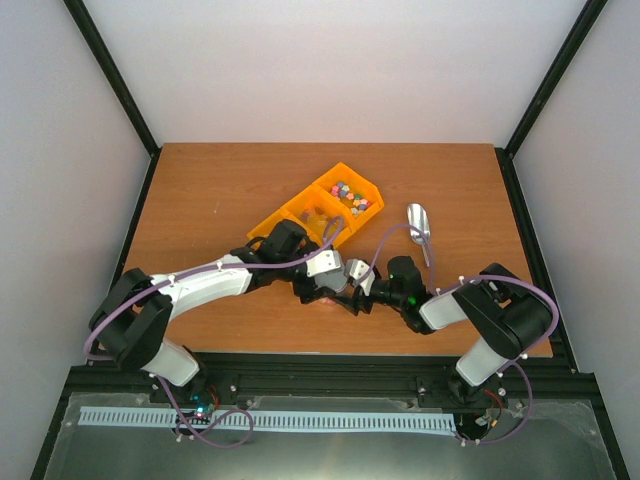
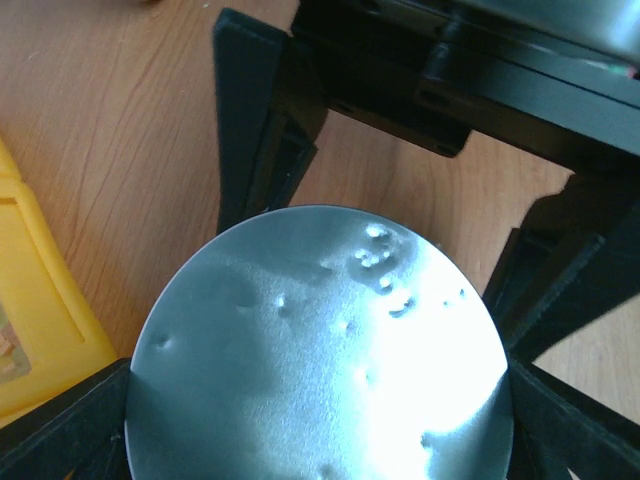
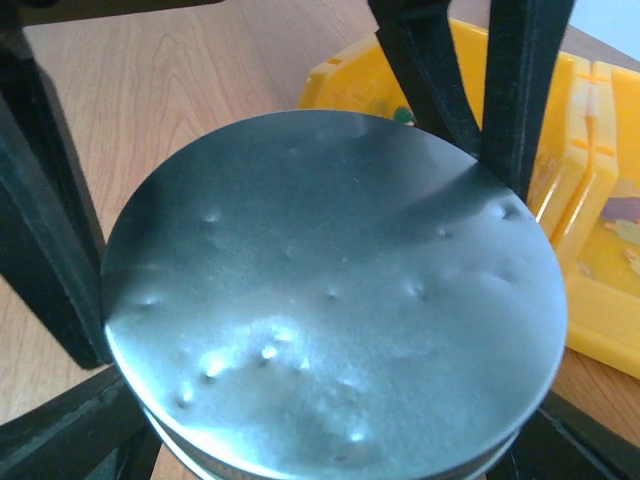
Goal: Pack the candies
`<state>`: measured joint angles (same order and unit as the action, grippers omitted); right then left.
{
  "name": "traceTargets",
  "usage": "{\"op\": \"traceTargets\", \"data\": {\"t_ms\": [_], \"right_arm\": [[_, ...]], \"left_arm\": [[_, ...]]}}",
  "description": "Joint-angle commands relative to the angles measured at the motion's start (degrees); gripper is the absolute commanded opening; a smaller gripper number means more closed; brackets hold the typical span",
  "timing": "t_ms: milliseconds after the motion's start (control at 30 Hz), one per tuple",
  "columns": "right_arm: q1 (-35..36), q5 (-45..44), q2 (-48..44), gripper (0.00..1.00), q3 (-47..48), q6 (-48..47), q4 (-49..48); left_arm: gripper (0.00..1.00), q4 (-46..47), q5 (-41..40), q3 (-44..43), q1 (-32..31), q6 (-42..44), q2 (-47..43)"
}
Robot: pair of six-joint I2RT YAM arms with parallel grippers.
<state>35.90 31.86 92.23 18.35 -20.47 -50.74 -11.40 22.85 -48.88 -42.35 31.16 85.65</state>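
Note:
A round, dented silver lid [image 2: 320,350] fills both wrist views [image 3: 330,290]; it sits on a jar whose body is hidden below it. My left gripper [image 2: 320,410] has a black finger at each side of the lid's edge, and I cannot see whether they press on it. My right gripper [image 3: 335,430] reaches in from the opposite side, shut on the jar just under the lid's rim. In the top view the two grippers [image 1: 335,278] [image 1: 358,285] meet at the table's middle. The candies [image 1: 350,195] lie in the yellow bin's [image 1: 300,212] far and middle compartments.
A metal scoop [image 1: 420,225] lies on the wooden table to the right of the bin. The yellow bin stands close behind the jar, at the left edge of the left wrist view [image 2: 30,300] and on the right of the right wrist view [image 3: 600,200].

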Motion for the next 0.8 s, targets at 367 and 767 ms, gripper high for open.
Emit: {"op": "traceTargets", "data": {"t_ms": [367,767], "right_arm": [[0.79,-0.11,-0.23,0.89,1.23,-2.48,3.26],[2.73,-7.31,2.04,1.00,-0.15,1.88,-1.88]], "left_arm": [[0.51,-2.00,8.38,-1.19,1.33,-0.59,0.83],[0.51,10.23,-3.78,1.29,-0.18,-15.79,-2.16]]}}
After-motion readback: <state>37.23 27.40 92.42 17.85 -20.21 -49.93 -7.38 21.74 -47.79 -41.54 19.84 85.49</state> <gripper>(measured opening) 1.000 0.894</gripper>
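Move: The metal lid is already on the jar and between the left fingers, so it lies right at the left hand point. The right hand holds the jar just under the lid, with the lid roughly 3 cm above its hand point. The jar's middle is about 5 cm below the left hand and 2 cm below the right. From the left hand the orange tray's middle is some 17 cm ahead and 4 cm left; the scoop is about 17 cm ahead and 22 cm right, both 8 to 10 cm lower. The lid stays pinched in the left fingers as that hand twists it clockwise about 10 degrees while easing back 1 cm, then swings counter-clockwise some 15 to 20 degrees while going forward about 2 cm. The right fingers first keep the jar just under the rim, rocking slightly the opposite way, then open wide, let go and sink about 1 cm. ##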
